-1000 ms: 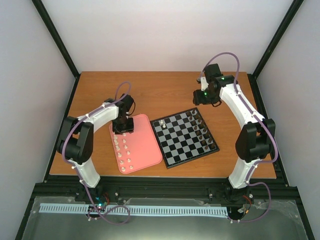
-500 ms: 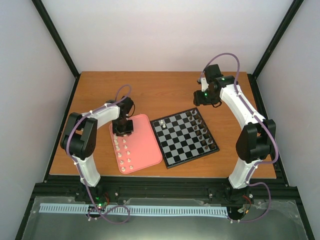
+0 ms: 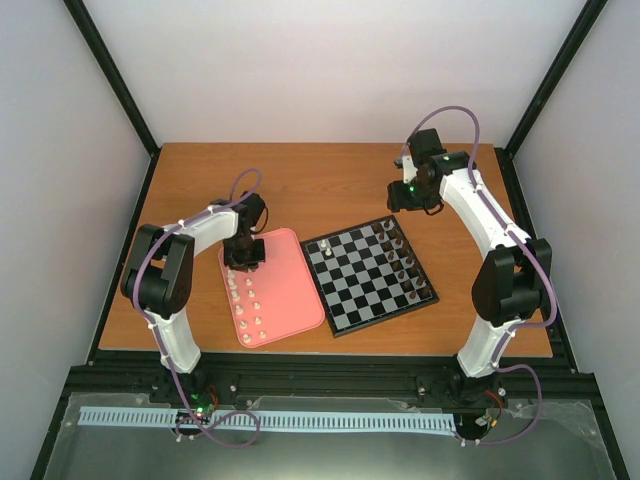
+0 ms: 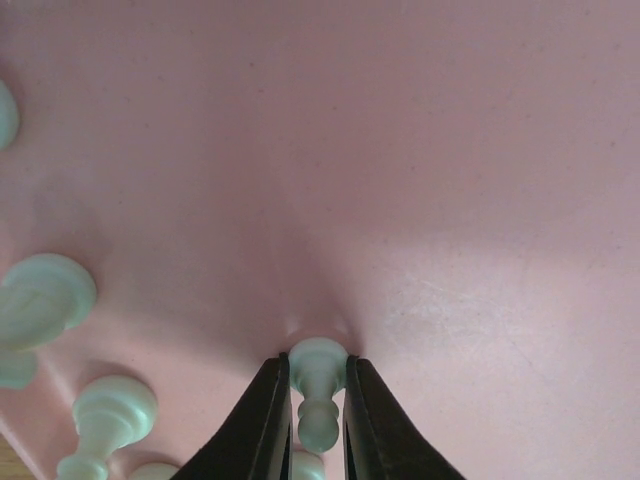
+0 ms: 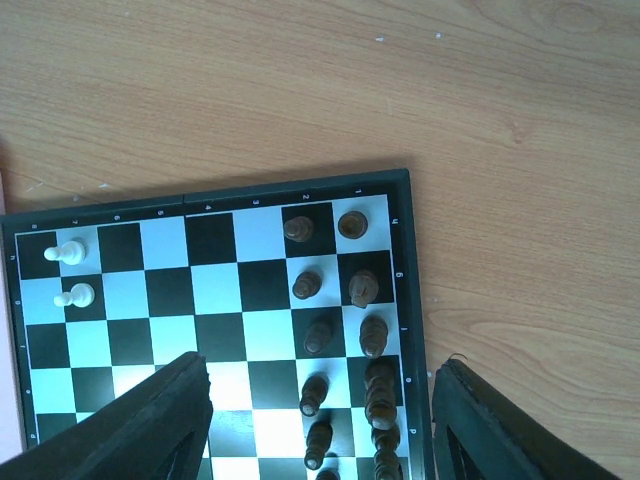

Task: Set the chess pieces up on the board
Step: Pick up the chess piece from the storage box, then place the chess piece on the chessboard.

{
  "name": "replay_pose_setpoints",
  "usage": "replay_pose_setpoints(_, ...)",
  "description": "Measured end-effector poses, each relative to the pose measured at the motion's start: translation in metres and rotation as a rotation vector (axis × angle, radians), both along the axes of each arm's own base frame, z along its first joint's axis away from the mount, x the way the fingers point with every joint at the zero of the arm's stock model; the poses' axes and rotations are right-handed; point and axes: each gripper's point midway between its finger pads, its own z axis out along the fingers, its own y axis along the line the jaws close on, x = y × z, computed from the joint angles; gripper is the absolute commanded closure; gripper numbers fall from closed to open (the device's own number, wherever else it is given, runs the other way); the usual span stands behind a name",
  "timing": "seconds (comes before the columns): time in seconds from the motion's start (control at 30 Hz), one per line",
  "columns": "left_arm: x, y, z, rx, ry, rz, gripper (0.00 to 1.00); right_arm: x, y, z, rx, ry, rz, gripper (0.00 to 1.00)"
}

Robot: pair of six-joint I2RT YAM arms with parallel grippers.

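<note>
My left gripper is down over the top left corner of the pink tray. In the left wrist view its black fingers are shut on a pale chess piece, a pawn, whose base rests on the tray. More pale chess pieces stand in two columns along the tray's left side. The board lies to the right of the tray, with two pale pieces at its far left corner. My right gripper hovers behind the board's far right corner, its jaws wide open and empty.
Dark brown pieces fill the two rows along the board's right side. Other pale pieces stand close to the left of the held pawn. The tray's right half is bare pink. Wooden table lies behind.
The left gripper's jaws have closed onto the pawn on the tray, and the left arm's elbow has swung in a little. The right arm has not moved.
</note>
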Motion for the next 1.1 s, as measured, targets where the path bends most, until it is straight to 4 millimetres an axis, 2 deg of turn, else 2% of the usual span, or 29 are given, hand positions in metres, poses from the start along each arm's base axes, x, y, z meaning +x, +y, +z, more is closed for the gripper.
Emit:
replay_pose_setpoints(0.23, 0.001, -0.003, 0.006, -0.01, 0.005, -0.016, 0.99, -0.001, 0.0, -0.003, 0.001, 0.007, -0.004, 0.39)
replay_pose_setpoints(0.37, 0.005, -0.021, 0.026, -0.021, -0.012, -0.077, 0.99, -0.001, -0.001, -0.004, -0.003, 0.009, -0.006, 0.39)
replay_pose_setpoints(0.43, 0.009, -0.044, 0.044, -0.037, -0.04, -0.141, 0.99, -0.001, -0.002, -0.004, -0.007, 0.006, -0.008, 0.39)
replay_pose_setpoints(0.5, 0.013, -0.077, 0.065, -0.065, -0.085, -0.224, 0.99, 0.0, -0.002, -0.004, -0.01, 0.005, -0.01, 0.39)
replay_pose_setpoints(0.57, 0.013, -0.12, 0.087, -0.108, -0.13, -0.318, 0.99, 0.0, -0.003, -0.004, -0.012, 0.004, -0.013, 0.39)
replay_pose_setpoints(0.67, 0.007, -0.167, 0.1, -0.159, -0.153, -0.417, 0.99, 0.0, -0.003, -0.004, -0.012, 0.005, -0.017, 0.39)
replay_pose_setpoints(0.77, -0.004, -0.197, 0.091, -0.171, -0.118, -0.487, 0.99, 0.0, -0.004, -0.005, -0.015, 0.004, -0.019, 0.39)
replay_pose_setpoints(0.83, -0.01, -0.206, 0.077, -0.157, -0.078, -0.514, 0.99, 0.0, -0.004, -0.005, -0.018, 0.003, -0.02, 0.39)
replay_pose_setpoints(1.0, -0.018, -0.212, 0.047, -0.122, -0.001, -0.537, 0.99, 0.001, -0.006, -0.005, -0.026, 0.001, -0.024, 0.39)
replay_pose_setpoints(1.1, -0.018, -0.212, 0.038, -0.111, 0.015, -0.538, 0.99, 0.001, -0.006, -0.005, -0.029, 0.0, -0.025, 0.39)
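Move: The left hand already has a white pawn pinched in the storage box. The free square it is bound for, on the near side of the two white pieces standing on the board, lies about 22 cm to its right, level fore-and-aft and 1 cm lower. The nearer of those white pieces is 21 cm right and 4 cm ahead, the farther 20 right and 7 ahead. In the box, the next pawn stands 3 cm back and 1 right. From the right hand the square is some 19 cm left, 9 back and 16 below. Keeping its pinch on the white pawn, the left hand lifts it out of the box and swings it about 21 cm to the right in an arc, up some 10 cm and over to the board's left rows. It then sinks about 6 cm while slowing, the wrist having turned roughly 30 degrees clockwise. ##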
